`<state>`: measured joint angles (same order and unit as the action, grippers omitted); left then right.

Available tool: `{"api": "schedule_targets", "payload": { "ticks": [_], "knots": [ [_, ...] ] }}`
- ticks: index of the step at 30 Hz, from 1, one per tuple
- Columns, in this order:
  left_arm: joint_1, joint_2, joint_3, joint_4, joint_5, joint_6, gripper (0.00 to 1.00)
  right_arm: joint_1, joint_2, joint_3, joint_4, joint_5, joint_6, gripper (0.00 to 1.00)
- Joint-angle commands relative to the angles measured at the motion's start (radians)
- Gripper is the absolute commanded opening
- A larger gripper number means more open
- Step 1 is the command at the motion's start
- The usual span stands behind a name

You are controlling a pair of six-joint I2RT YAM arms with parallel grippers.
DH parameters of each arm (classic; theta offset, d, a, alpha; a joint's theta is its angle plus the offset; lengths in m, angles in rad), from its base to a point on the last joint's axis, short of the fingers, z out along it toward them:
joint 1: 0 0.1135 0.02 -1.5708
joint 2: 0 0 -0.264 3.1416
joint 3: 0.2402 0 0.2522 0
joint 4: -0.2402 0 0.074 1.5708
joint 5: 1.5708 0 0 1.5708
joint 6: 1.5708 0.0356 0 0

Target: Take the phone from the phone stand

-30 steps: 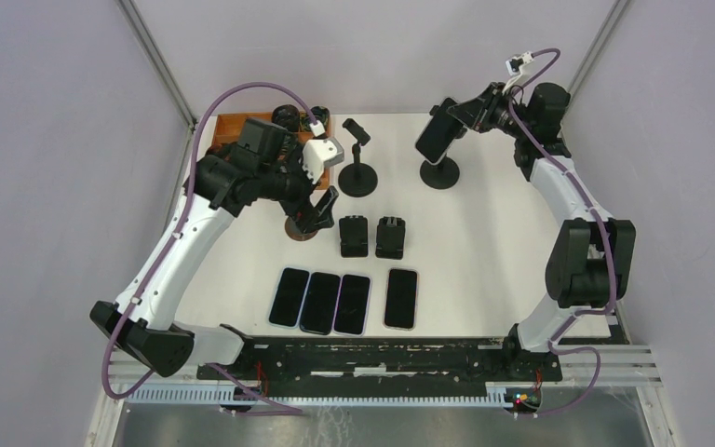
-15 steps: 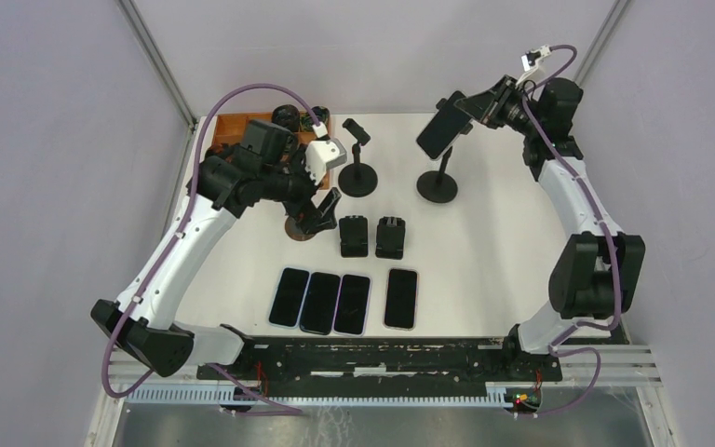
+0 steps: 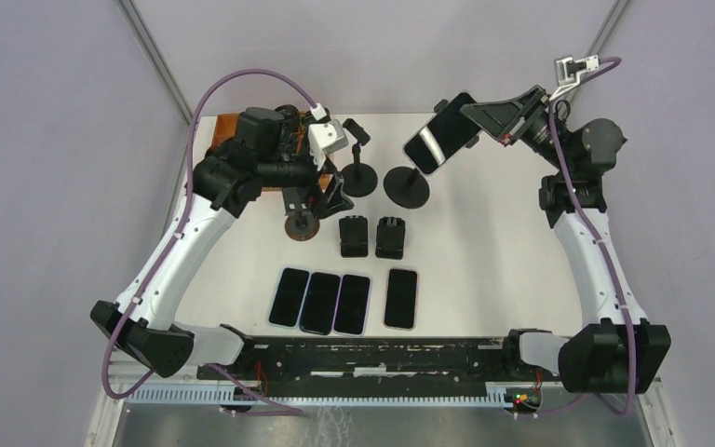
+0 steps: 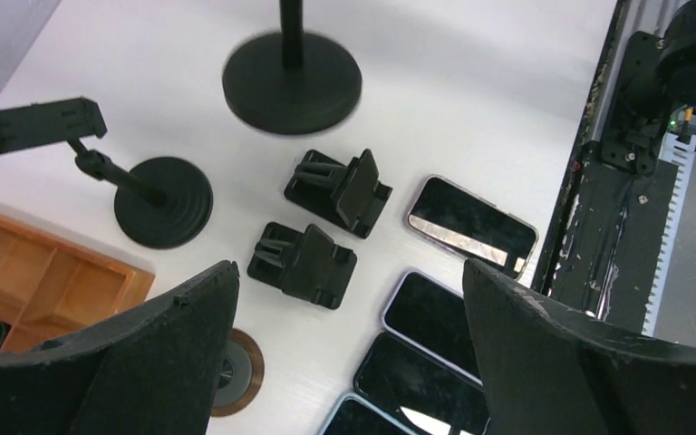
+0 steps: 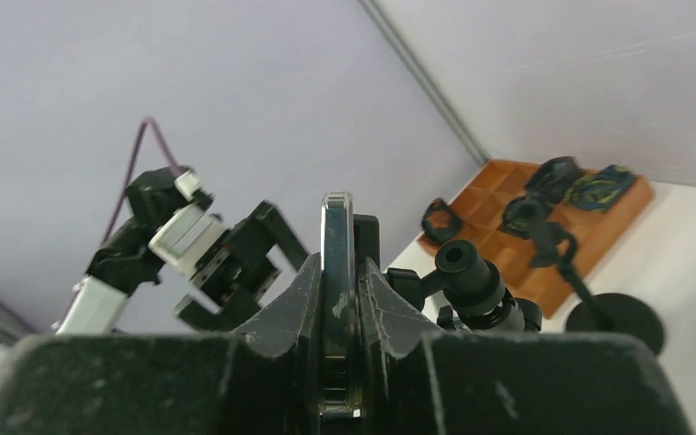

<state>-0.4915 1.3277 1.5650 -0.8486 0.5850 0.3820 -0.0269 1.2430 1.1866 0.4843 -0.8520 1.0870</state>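
Note:
My right gripper [image 3: 470, 116] is shut on the edge of a dark phone [image 3: 439, 138] and holds it high over the back of the table. In the right wrist view the phone [image 5: 337, 237] stands edge-on between my fingers [image 5: 294, 304]. The black stand's clamp and ball joint [image 5: 468, 270] are still on the phone's back. The stand's round base [image 3: 406, 186] hangs or rests below; it also shows in the left wrist view [image 4: 292, 80]. My left gripper [image 3: 321, 197] is open and empty, left of that base, above the table [image 4: 349, 267].
An empty second stand [image 3: 358, 175] is next to the base. Two small folding stands [image 3: 372, 237] sit mid-table. Several phones [image 3: 343, 300] lie flat in a row near the front. A brown disc [image 3: 302, 226] and a wooden tray [image 3: 231, 128] are on the left.
My right gripper has risen and swung towards the front with the phone; the stand came with it and its base moved left. My left gripper has moved back towards that base.

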Motion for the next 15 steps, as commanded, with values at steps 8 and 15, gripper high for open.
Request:
{"api": "schedule_targets", "payload": {
  "ticks": [8, 15],
  "knots": [
    [0.022, 0.020, 0.073, 0.144, 0.198, -0.016, 0.99, 0.177, -0.099, -0.101, 0.412, -0.010, 0.293, 0.00],
    [0.022, 0.033, 0.053, 0.100, 0.431, 0.001, 1.00, 0.329, -0.100, -0.121, 0.449, 0.019, 0.294, 0.00]
  ]
}}
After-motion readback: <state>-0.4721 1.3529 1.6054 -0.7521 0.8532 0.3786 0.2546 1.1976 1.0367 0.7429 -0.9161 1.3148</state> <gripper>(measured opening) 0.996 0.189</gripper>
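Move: The right hand grips the phone, with its stand still attached, by the upper edge. The open left gripper it approaches lies about 23 cm left, 8 cm back and 13 cm below. From the left hand, the held stand's middle is roughly 15 cm right, 4 cm ahead and about level. Below the left hand, the nearer folding stand sits 4 cm ahead and 3 cm right, the empty gooseneck stand some 18 cm ahead and 4 cm right. Right hand swings the gripped phone with stand 12 cm left and back towards the open, rising left hand. ##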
